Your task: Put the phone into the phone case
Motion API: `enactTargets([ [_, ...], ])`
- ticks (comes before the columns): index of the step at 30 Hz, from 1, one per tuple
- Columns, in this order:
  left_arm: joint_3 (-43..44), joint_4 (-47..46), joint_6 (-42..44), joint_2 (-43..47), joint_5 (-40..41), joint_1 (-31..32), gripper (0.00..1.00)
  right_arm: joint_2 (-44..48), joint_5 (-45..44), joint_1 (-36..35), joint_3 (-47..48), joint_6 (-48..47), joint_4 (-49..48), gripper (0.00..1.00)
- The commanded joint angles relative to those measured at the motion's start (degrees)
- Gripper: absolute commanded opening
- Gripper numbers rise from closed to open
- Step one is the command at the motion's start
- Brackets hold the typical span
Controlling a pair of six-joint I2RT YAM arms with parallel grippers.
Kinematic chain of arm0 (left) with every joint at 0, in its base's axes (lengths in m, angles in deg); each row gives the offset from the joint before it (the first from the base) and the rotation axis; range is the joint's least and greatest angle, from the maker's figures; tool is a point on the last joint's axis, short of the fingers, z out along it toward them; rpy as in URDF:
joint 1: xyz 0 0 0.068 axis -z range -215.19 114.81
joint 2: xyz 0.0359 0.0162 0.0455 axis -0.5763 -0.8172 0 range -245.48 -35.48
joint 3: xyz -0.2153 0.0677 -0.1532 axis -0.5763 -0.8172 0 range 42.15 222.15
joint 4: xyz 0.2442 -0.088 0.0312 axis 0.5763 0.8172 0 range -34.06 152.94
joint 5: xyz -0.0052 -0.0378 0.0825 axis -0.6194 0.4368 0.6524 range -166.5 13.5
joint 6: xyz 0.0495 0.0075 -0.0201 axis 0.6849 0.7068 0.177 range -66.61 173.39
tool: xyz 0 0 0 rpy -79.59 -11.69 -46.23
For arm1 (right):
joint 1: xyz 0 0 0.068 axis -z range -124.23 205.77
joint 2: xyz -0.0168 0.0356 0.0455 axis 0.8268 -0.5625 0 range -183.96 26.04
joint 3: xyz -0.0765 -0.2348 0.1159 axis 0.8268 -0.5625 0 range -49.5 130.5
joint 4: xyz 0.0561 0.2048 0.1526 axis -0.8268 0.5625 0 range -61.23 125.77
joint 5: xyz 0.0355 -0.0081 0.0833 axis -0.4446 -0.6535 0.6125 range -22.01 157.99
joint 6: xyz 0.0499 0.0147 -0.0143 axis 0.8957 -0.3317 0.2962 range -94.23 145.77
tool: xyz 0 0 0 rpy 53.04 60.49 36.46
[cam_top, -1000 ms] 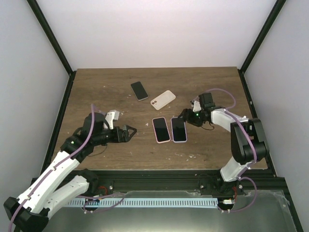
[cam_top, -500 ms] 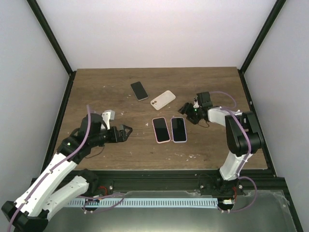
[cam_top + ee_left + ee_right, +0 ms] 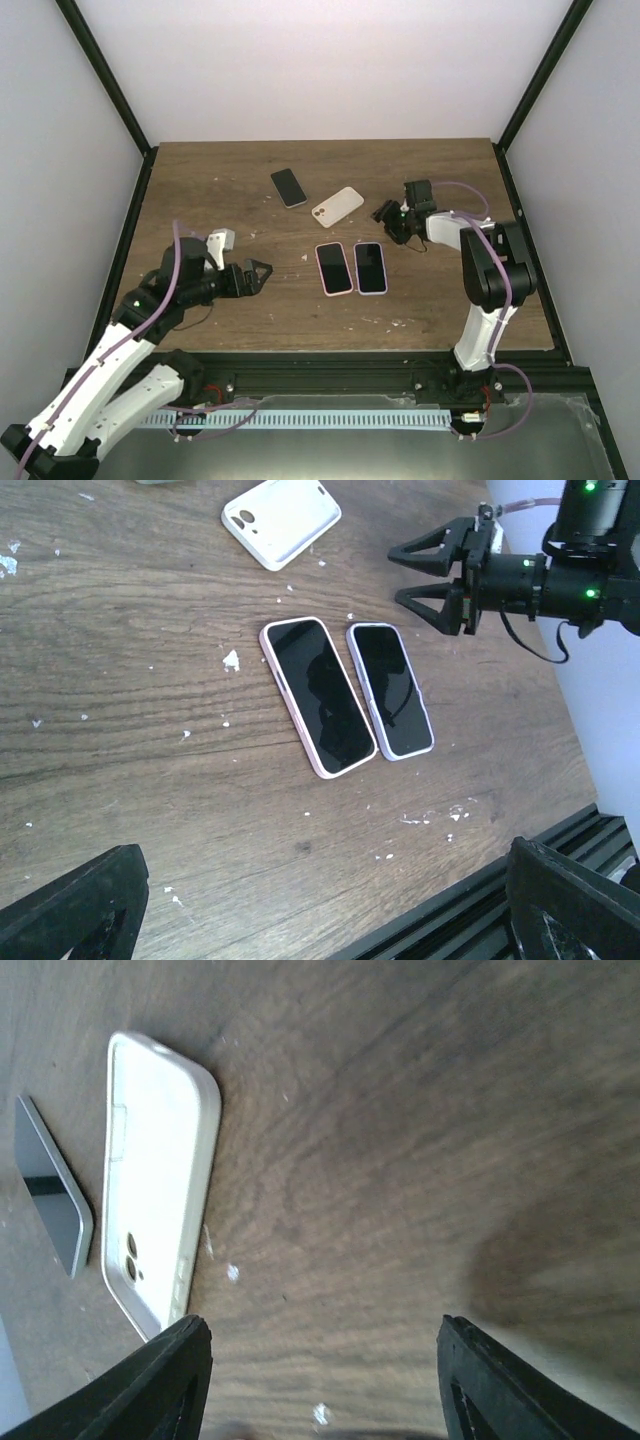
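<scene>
A bare black phone [image 3: 289, 187] lies at the back of the table, and an empty white phone case [image 3: 337, 206] lies just right of it. In the right wrist view the case [image 3: 155, 1175] lies with its camera cutout toward me, the phone [image 3: 50, 1185] left of it. My right gripper [image 3: 384, 213] is open, low over the wood just right of the case, with nothing between its fingers [image 3: 160, 1385]. My left gripper [image 3: 262, 270] stands wide open and empty, left of two cased phones.
A pink-cased phone [image 3: 318, 696] and a lilac-cased phone [image 3: 390, 690] lie side by side, screens up, mid-table. The right gripper [image 3: 425, 575] shows above them in the left wrist view. The black frame rail [image 3: 480, 900] runs along the near table edge.
My right gripper has moved away from the lilac-cased phone toward the back, nearer the white case. My left arm has drawn back a little to the left.
</scene>
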Motion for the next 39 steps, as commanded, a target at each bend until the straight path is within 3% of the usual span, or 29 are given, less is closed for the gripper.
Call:
enactTargets([
  [1, -0.68, -1.32, -0.25, 1.96, -0.89, -0.23, 0.99, -2.42, -1.29, -0.59, 4.58, 2.39, -0.56, 0.6],
  [6, -0.63, -0.69, -0.48, 2.87, -1.18, -0.22, 0.98, -4.54, -2.07, -1.91, 7.16, 5.55, -0.5, 0.5],
  [14, -0.91, -0.28, -1.42, 4.55, -1.55, -0.26, 0.98, -11.0, -1.93, -5.1, 15.14, 8.67, -0.41, 0.44],
  [21, -0.31, 1.11, -1.1, 5.03, -1.49, -0.27, 0.98, -16.19, -2.2, -6.78, 21.59, 10.22, 1.68, 0.43],
  [32, -0.5, 1.48, -1.33, 6.18, -1.22, -0.26, 0.98, -19.92, -5.39, -8.3, 24.38, 10.31, 7.18, 0.41],
  [39, -0.1, 2.29, -1.33, 7.07, -0.62, -0.25, 0.98, -19.86, -6.87, -8.89, 27.07, 7.52, 10.18, 0.18],
])
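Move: Ahead and to the left of the right hand, about 7 cm farther out, 11 cm left and 4 cm below, lies the empty beige phone case. On the table with it, also counted from the right hand, are the bare black phone, some 13 cm ahead and 23 cm left, the pink-cased phone, 12 cm back and 12 cm left, and the lavender-cased phone, 12 cm back and 4 cm left. The left hand has the beige case about 28 cm ahead, 20 cm right and 20 cm below. Sweeping almost level over the table, the right hand goes forward and left together, roughly 10 cm in all, to the beige case's near right long edge, then sinks the last 1.5 cm. Its fingers close from about two thirds open to a quarter, one inside the wall and one outside. The empty left hand rises about 2 cm and eases back, still wide open. ##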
